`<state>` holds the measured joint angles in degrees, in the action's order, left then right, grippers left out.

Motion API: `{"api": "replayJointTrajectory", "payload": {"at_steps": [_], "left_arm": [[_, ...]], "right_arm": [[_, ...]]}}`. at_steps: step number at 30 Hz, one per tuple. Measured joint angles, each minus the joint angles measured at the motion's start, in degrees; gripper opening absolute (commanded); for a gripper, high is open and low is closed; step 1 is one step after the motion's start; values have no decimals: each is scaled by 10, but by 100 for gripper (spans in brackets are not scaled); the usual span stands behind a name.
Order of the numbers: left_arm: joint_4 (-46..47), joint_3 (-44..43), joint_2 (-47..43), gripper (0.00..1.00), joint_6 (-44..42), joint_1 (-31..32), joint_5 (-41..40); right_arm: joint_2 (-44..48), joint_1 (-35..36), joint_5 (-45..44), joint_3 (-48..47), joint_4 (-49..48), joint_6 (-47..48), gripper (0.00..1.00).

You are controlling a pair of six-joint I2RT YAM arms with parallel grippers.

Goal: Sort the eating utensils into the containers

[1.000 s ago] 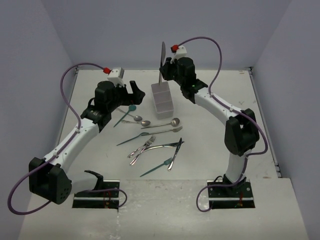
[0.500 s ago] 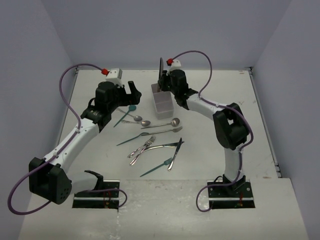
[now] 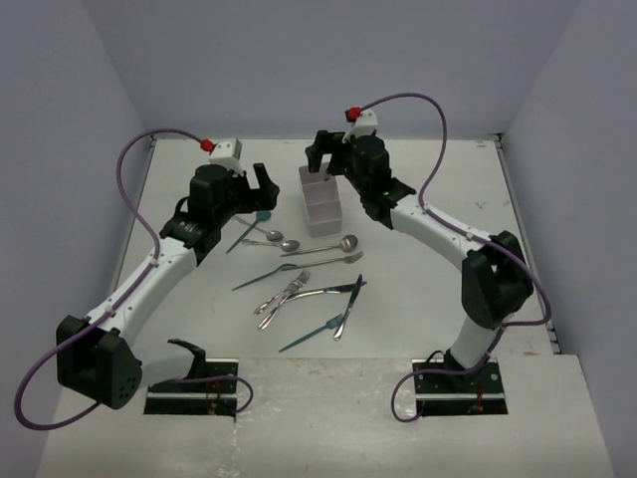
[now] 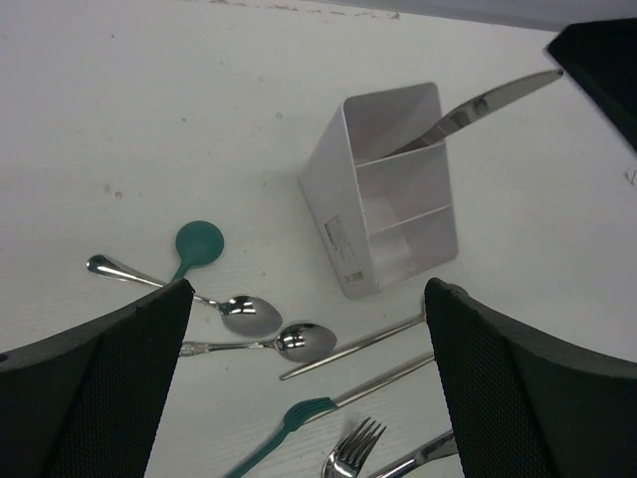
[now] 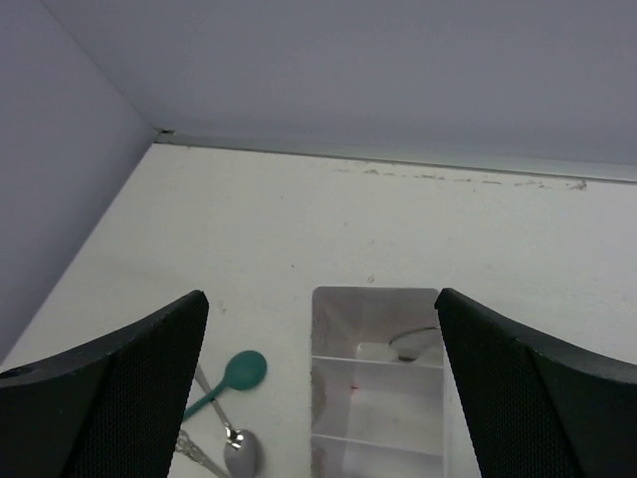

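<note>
The white three-compartment box (image 3: pixel 321 205) stands upright at the back middle. A silver knife (image 4: pixel 479 105) leans in its far compartment, its blade sticking up out of the box. My right gripper (image 3: pixel 324 161) hangs open just above the box's (image 5: pixel 328 398) far end, holding nothing. My left gripper (image 3: pixel 266 186) is open to the left of the box (image 4: pixel 333 209), above a teal spoon (image 4: pixel 197 245) and two silver spoons (image 4: pixel 251 313). More utensils lie loose in front of the box: long silver spoons (image 3: pixel 323 247), a teal fork (image 3: pixel 265 277), silver forks (image 3: pixel 286 292) and knives (image 3: pixel 347 305).
The back wall stands close behind the box. A teal-handled utensil (image 3: pixel 311 334) lies nearest the arm bases. Bare table shows to the right of the box and on the far left.
My right gripper lowered the upright knife into the box's far compartment, then opened and let go of it. The left arm has barely moved.
</note>
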<state>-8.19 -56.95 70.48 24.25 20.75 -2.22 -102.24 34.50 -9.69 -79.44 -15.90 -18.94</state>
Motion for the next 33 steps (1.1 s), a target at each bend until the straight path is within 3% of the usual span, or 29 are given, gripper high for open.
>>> {"api": "replayJointTrajectory", "payload": {"at_steps": [6,13,18,23,28,33], "left_arm": [[-7,22,-26,100,3,0,-1],[-34,34,-33,100,18,0,-2],[-50,43,-33,100,28,0,1],[-62,44,-32,100,32,0,12],[-69,54,-33,100,47,0,35],[-94,95,-52,100,52,1,58]], "right_arm": [[157,11,-60,55,106,-78,99],[292,21,-123,183,355,-244,99],[280,72,-109,247,501,-333,99],[219,143,-90,237,574,-401,99],[129,214,-80,194,610,-428,99],[113,266,-61,175,614,-461,99]]}}
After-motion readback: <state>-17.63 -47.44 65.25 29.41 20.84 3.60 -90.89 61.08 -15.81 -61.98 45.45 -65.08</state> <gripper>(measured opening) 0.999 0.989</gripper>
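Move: For the open right hand, the near teal fork lies about 36 cm back, 2 cm left and 26 cm below; from that hand the dark knife is some 29 cm back and 7 cm right, and the curved knife about 25 cm back and 1 cm right. From the left hand, also open, the other teal fork lies roughly 11 cm back, 1 cm left and 24 cm below, the nearest silver spoon 3 cm back in line with it. The empty right hand leaves the filled container with a quick rise of about 5 cm, already pulling back and to the right, then sweeps down and back over the loose cutlery, curving left again towards the near teal fork; it ends about 31 cm back and 20 cm lower, pitched some 60 degrees down. The left hand, open too, eases back and down towards the other teal fork, tipping slightly downward, and neither visibly touches anything. ##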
